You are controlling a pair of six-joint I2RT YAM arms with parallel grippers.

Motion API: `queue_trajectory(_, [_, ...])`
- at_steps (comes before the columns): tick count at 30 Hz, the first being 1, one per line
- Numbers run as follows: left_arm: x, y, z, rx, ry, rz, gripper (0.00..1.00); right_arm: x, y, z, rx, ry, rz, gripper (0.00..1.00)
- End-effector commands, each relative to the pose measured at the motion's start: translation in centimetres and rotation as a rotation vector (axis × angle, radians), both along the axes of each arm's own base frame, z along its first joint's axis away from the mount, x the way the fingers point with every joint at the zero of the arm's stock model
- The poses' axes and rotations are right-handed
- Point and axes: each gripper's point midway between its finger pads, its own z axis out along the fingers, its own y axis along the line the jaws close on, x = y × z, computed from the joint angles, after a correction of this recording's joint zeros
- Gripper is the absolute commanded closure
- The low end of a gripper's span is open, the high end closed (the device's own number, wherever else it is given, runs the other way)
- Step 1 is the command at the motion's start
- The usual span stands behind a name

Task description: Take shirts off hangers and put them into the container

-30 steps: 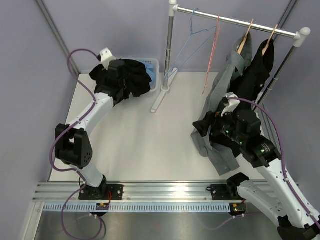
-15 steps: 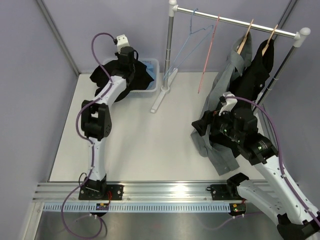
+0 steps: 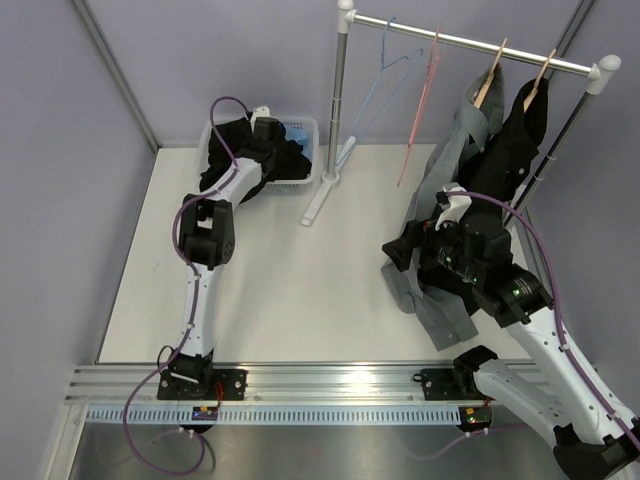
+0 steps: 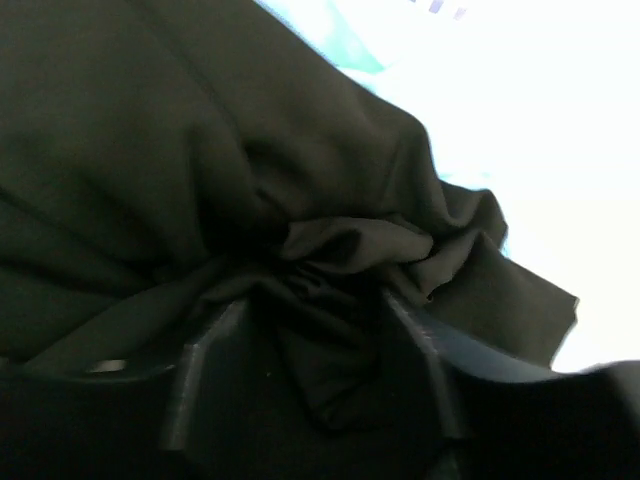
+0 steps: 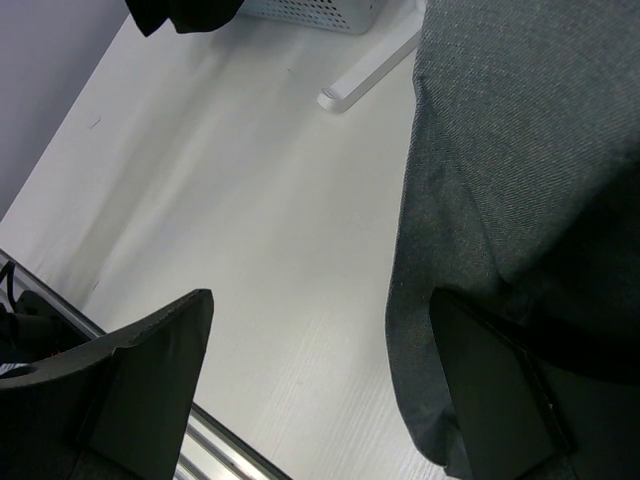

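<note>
A black shirt (image 3: 250, 160) lies bunched in the white container (image 3: 305, 128), over a bit of light blue shirt (image 3: 298, 127). My left gripper (image 3: 268, 142) is pressed down into it. In the left wrist view its jaws (image 4: 310, 335) stand apart, with loose black folds (image 4: 330, 250) between them and nothing pinched. A grey shirt (image 3: 440, 200) and another black shirt (image 3: 515, 140) hang on wooden hangers (image 3: 490, 80). The blue hanger (image 3: 385, 62) and the pink hanger (image 3: 428, 85) are bare. My right gripper (image 3: 400, 255) is open beside the grey shirt's hem (image 5: 480, 200), which hangs behind its right finger (image 5: 500, 385).
The white-and-chrome rail (image 3: 470, 42) spans the back right. Its post (image 3: 340, 90) and white foot (image 3: 320, 200) stand just right of the container. In the right wrist view that foot (image 5: 365, 75) and the container's perforated wall (image 5: 320, 12) show at the top.
My left arm has swung from the basket's left side to over it and lowered the black shirt in. Its jaws have parted from shut. The right arm has barely moved.
</note>
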Motion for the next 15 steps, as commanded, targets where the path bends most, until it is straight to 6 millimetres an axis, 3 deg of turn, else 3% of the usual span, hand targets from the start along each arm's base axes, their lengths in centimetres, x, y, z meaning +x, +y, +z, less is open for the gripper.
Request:
queue_trajectory(1, [-0.8,-0.2,6.0,-0.04,-0.049,-0.043,0.37,-0.1,0.1,0.8,0.018,-0.029,0.009,0.01])
queue_trajectory(3, [-1.6,0.1,13.0,-0.049,-0.156,-0.056,0.2,-0.3,0.1,1.0,0.025,-0.034,0.012,0.01])
queue_trajectory(4, [-1.6,0.2,12.8,-0.044,-0.153,-0.06,0.14,-0.3,0.1,1.1,0.025,-0.036,0.014,0.01])
queue_trajectory(5, [-2.3,0.4,16.6,-0.051,-0.212,-0.063,0.09,-0.4,0.1,1.3,0.03,-0.04,0.013,0.0])
queue_trajectory(8, [-4.0,0.8,21.0,-0.047,-0.276,-0.078,0.01,-0.7,0.0,1.6,0.037,-0.054,0.015,0.01])
queue_trajectory(9, [-5.5,1.0,24.5,-0.062,-0.331,-0.083,0.01,-0.7,-0.1,1.8,0.039,-0.06,0.012,0.0])
queue_trajectory(11, [-7.5,1.5,25.3,-0.088,-0.331,-0.062,0.01,-0.8,-0.1,2.0,0.043,-0.066,0.013,0.01])
queue_trajectory(12, [-9.5,2.3,28.2,-0.102,-0.379,-0.039,0.01,-0.9,-0.2,2.0,0.042,-0.069,0.014,0.01])
queue_trajectory(13, [-10.4,2.8,28.9,-0.125,-0.399,-0.014,0.01,-1.0,-0.3,2.3,0.047,-0.078,0.014,0.0])
queue_trajectory(14, [-11.4,3.4,25.9,-0.118,-0.345,0.008,0.01,-1.1,-0.3,2.4,0.048,-0.08,0.014,0.01])
queue_trajectory(15, [-13.7,4.5,28.4,-0.136,-0.408,0.039,0.01,-1.1,-0.2,2.4,0.052,-0.08,0.016,0.01])
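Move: The black shirt that the left hand is letting go of lies bunched in the container, its middle about 4 cm to that hand's left, 3 cm back and 2 cm below; the container's own middle is there too, some 4 cm below the hand. The visible bit of blue shirt is about 5 cm right and 2 cm ahead, the rack's left post 13 cm right and 7 cm back. From the right hand the black shirt lies roughly 39 cm ahead, 33 cm left, 20 cm below. The black shirt is let go in the container: the left fingers, already half open against the cloth, spread fully and come free. The hand lifts away, at first nearly straight up and then also back towards its base, ending about 26 cm higher and 10 cm back, the fingers tipping up some 20 degrees. ##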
